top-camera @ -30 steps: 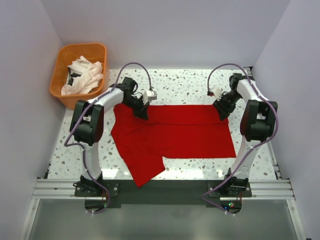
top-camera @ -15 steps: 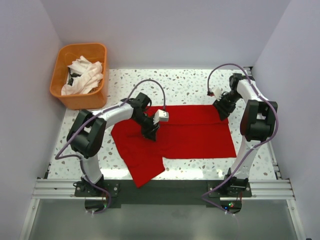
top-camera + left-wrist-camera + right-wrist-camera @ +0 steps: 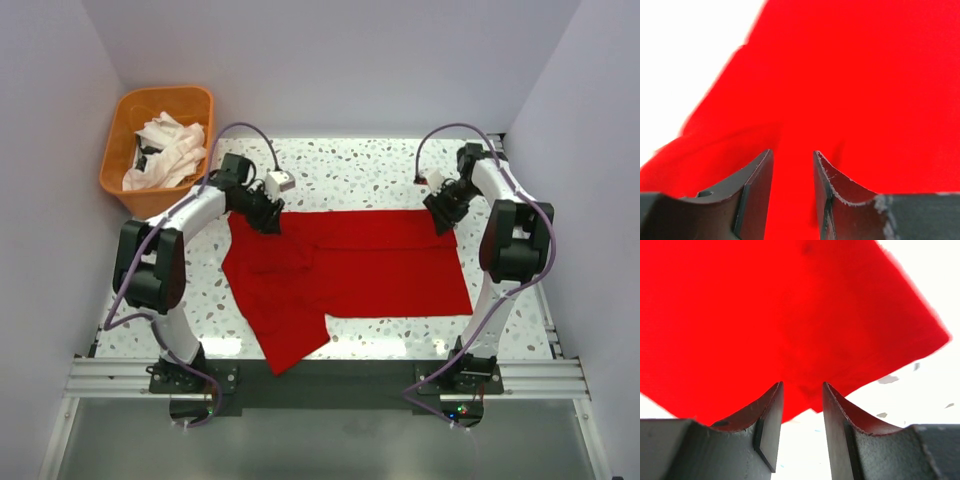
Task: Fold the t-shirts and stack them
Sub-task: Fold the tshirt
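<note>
The bright red t-shirt lies spread flat on the speckled table, with a crumpled sleeve part hanging toward the near edge. My left gripper is over its far left corner. In the left wrist view the left gripper is open, with red cloth under and between the jaws. My right gripper is at the far right corner. In the right wrist view the right gripper is open, with the red shirt's edge just at the tips. White t-shirts lie bunched in the basket.
The orange plastic basket stands on the far left corner of the table's lit top. Grey walls close in left, right and behind. Bare speckled table shows beyond the shirt, and a narrow strip on the near side.
My left gripper swept out over the middle of the red shirt, then came back to its far left corner. The right gripper barely moved. The shirt's left part looks a little flatter.
</note>
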`<action>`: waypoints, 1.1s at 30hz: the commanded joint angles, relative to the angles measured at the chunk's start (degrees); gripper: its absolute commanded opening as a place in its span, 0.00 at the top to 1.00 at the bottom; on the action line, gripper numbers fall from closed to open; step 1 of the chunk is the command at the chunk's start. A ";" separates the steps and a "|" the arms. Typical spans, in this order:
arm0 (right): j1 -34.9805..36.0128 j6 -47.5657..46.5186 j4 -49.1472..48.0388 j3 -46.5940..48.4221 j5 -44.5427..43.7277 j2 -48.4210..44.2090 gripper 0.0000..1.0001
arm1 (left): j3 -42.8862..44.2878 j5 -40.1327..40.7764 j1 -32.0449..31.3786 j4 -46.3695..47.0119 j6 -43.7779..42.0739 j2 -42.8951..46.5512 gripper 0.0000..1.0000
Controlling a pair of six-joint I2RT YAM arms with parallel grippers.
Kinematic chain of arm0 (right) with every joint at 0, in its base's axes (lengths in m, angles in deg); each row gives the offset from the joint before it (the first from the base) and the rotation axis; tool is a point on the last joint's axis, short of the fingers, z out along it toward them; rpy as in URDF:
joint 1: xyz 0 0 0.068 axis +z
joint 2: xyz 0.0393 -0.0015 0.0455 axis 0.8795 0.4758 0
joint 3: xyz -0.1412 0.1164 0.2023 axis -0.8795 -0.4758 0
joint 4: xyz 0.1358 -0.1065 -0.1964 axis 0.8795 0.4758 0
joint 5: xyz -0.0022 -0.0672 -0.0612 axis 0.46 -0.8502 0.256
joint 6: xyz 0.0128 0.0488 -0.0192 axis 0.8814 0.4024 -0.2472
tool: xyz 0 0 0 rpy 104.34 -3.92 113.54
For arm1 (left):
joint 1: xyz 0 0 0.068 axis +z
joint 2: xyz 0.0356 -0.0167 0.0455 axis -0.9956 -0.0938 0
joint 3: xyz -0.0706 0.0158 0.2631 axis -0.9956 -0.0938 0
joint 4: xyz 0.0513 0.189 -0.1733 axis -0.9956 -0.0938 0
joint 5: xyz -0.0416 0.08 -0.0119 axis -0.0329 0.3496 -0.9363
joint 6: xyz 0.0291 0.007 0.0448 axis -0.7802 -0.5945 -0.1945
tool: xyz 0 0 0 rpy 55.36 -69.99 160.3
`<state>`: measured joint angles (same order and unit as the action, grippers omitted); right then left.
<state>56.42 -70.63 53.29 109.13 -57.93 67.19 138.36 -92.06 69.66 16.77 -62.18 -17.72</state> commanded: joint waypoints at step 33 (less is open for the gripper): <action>7.28 18.66 -23.23 10.56 -29.83 13.81 0.62 | 25.90 36.49 5.38 4.23 11.47 -27.47 0.62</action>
<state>64.04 -53.35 33.49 116.87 -85.60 78.28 161.25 -58.40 74.03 23.68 -48.17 -41.34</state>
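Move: Both hands hover over the folded-over far band of the t-shirt. Its far-left corner lies about 8 cm ahead of the left hand, 12 cm to its left and 6 cm below, with the orange bin beyond, some 18 cm ahead and 27 cm left, and the near-side sleeve about 26 cm straight back. The right hand's far-right corner is roughly 8 cm ahead, 3 cm right and 4 cm down; the near-right corner is some 20 cm back and 2 cm right. Both hands, fingers staying part-open, come down onto the t-shirt just inside its far corners: the left sweeps about 9 cm left and 6 cm forward as it sinks, turning counter-clockwise some 30 degrees and tipping its fingers more upright, while the right reaches about 5 cm forward and sinks 3 or 4, its wrist rolling over. With fingertips on the cloth, they then push it forward along the table, away from the bases, the left by some 10 cm and the right by about 5. ##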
